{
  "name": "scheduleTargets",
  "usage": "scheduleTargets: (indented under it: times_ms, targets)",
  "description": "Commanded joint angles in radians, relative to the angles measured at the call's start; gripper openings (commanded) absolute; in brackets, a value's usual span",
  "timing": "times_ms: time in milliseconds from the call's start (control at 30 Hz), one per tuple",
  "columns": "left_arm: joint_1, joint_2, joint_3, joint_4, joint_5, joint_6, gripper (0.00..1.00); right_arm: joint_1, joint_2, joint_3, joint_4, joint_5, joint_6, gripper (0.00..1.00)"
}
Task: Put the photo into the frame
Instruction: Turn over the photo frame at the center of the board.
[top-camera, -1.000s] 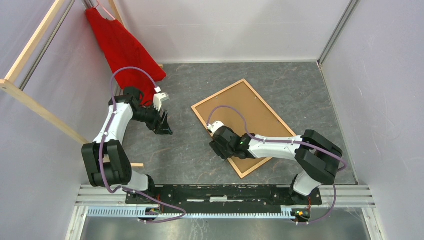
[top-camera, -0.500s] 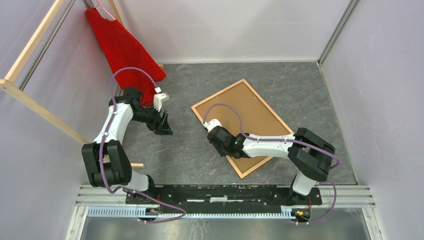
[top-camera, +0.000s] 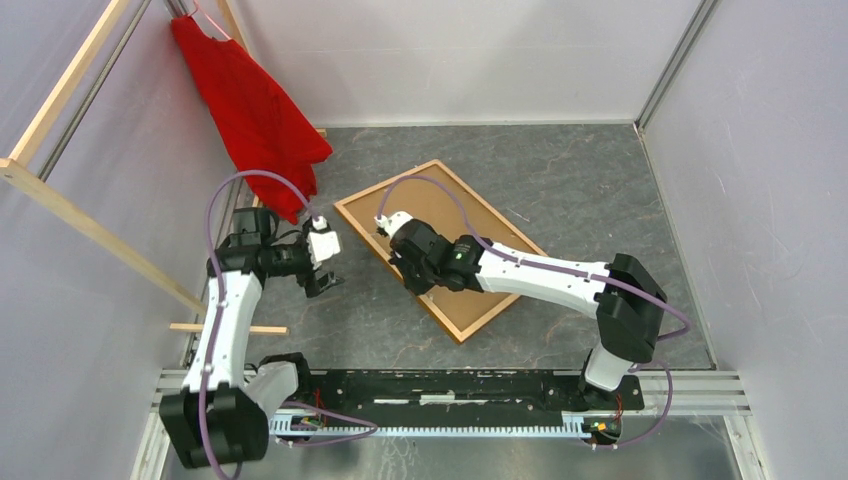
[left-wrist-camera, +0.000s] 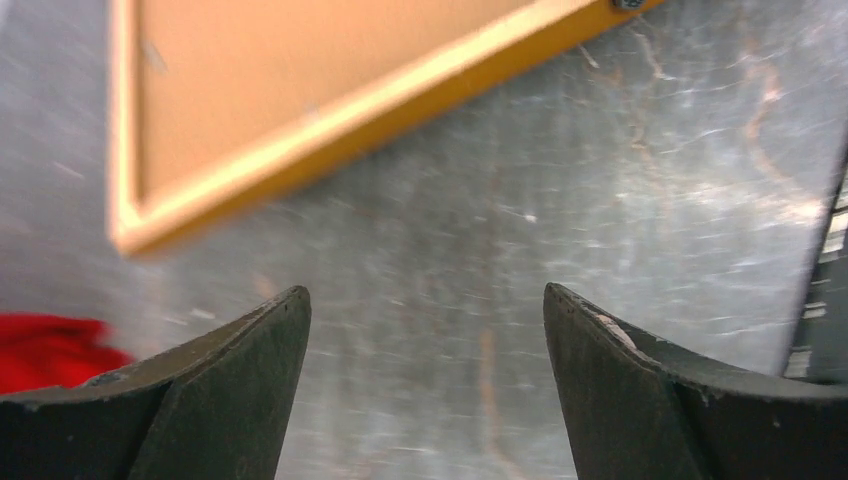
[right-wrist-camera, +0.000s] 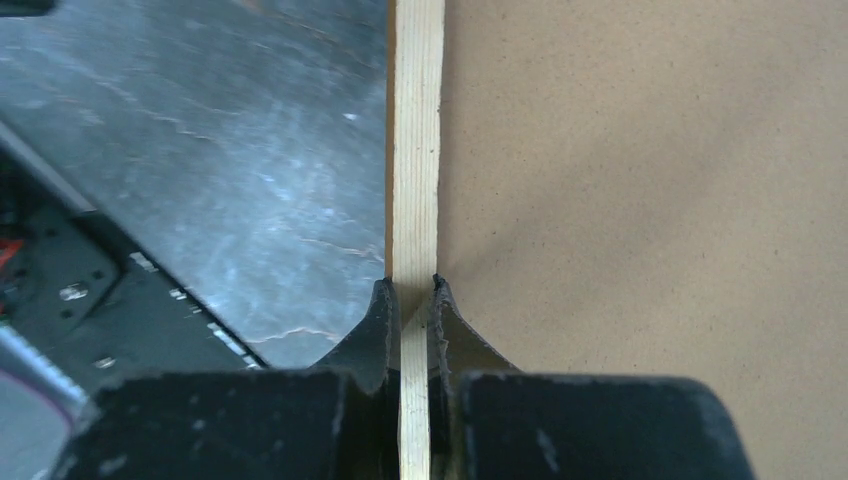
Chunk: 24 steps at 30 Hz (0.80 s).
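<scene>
The frame (top-camera: 432, 205) is tilted, its near-left side lifted off the grey table, plain brown board back up, turned at an angle. My right gripper (top-camera: 410, 275) is shut on its near-left rail. In the right wrist view the pale rail (right-wrist-camera: 418, 150) runs between the closed fingers of the right gripper (right-wrist-camera: 412, 285), with the brown board (right-wrist-camera: 650, 200) to the right. My left gripper (top-camera: 328, 283) hangs open just left of the frame, apart from it. The left wrist view shows the left gripper (left-wrist-camera: 425, 295) empty over bare table, with a corner of the frame (left-wrist-camera: 300, 80) beyond. The photo is out of view.
A red cloth (top-camera: 255, 100) hangs at the back left, also glimpsed as red cloth (left-wrist-camera: 40, 345). A pale wooden slat rack (top-camera: 60, 110) leans along the left wall, with a stick (top-camera: 228, 328) by the left arm. Walls enclose the table on three sides.
My right gripper has shut on the frame's rail and pulled the frame leftward. My left arm has turned its gripper almost in place, and its jaws have opened wider.
</scene>
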Motion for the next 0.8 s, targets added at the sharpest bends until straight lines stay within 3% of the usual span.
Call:
scheduleTargets:
  times_ms: [0, 100, 233, 500, 600, 767]
  targets:
    - [-0.005, -0.078, 0.005, 0.010, 0.078, 0.447, 0.94, 0.012, -0.075, 0.121, -0.067, -0.091, -0.037, 0.00]
    - [-0.009, -0.066, 0.016, -0.047, 0.029, 0.616, 0.95, 0.011, -0.093, 0.161, -0.096, -0.124, -0.032, 0.00]
    - [-0.040, -0.080, 0.002, -0.046, -0.036, 0.698, 0.95, 0.011, -0.110, 0.207, -0.126, -0.144, -0.026, 0.00]
    - [-0.221, -0.108, -0.074, 0.277, -0.152, 0.534, 0.87, 0.008, -0.113, 0.317, -0.191, -0.204, -0.027, 0.00]
    - [-0.304, -0.088, -0.051, 0.367, -0.200, 0.432, 0.77, 0.003, -0.121, 0.348, -0.220, -0.205, -0.029, 0.00]
    - [-0.326, -0.030, 0.042, 0.344, -0.217, 0.384, 0.49, -0.019, -0.151, 0.370, -0.250, -0.208, -0.043, 0.01]
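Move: The stretch of the frame's raised edge that the left hand goes for lies about 9 cm to its right, 4 cm ahead and some 6 cm below; the frame's left corner is about 11 cm ahead, 3 cm to the right and 7 cm below. The right hand already pinches that same edge at its fingertips, with the left hand's stretch some 11 cm ahead and 11 cm to its left, and the frame's near corner about 11 cm back, 9 cm to the right and 4 cm lower. Keeping its shut pinch on the frame's edge, the right hand goes on hoisting it, about 10 cm up while easing 3 to 4 cm back towards the base. The left hand first rises a little and rolls about its own finger line, some 50 degrees clockwise seen from behind the hand, then swings about 5 cm right and some 3 cm forward to the raised edge, its wide-open fingers starting to close around it. ##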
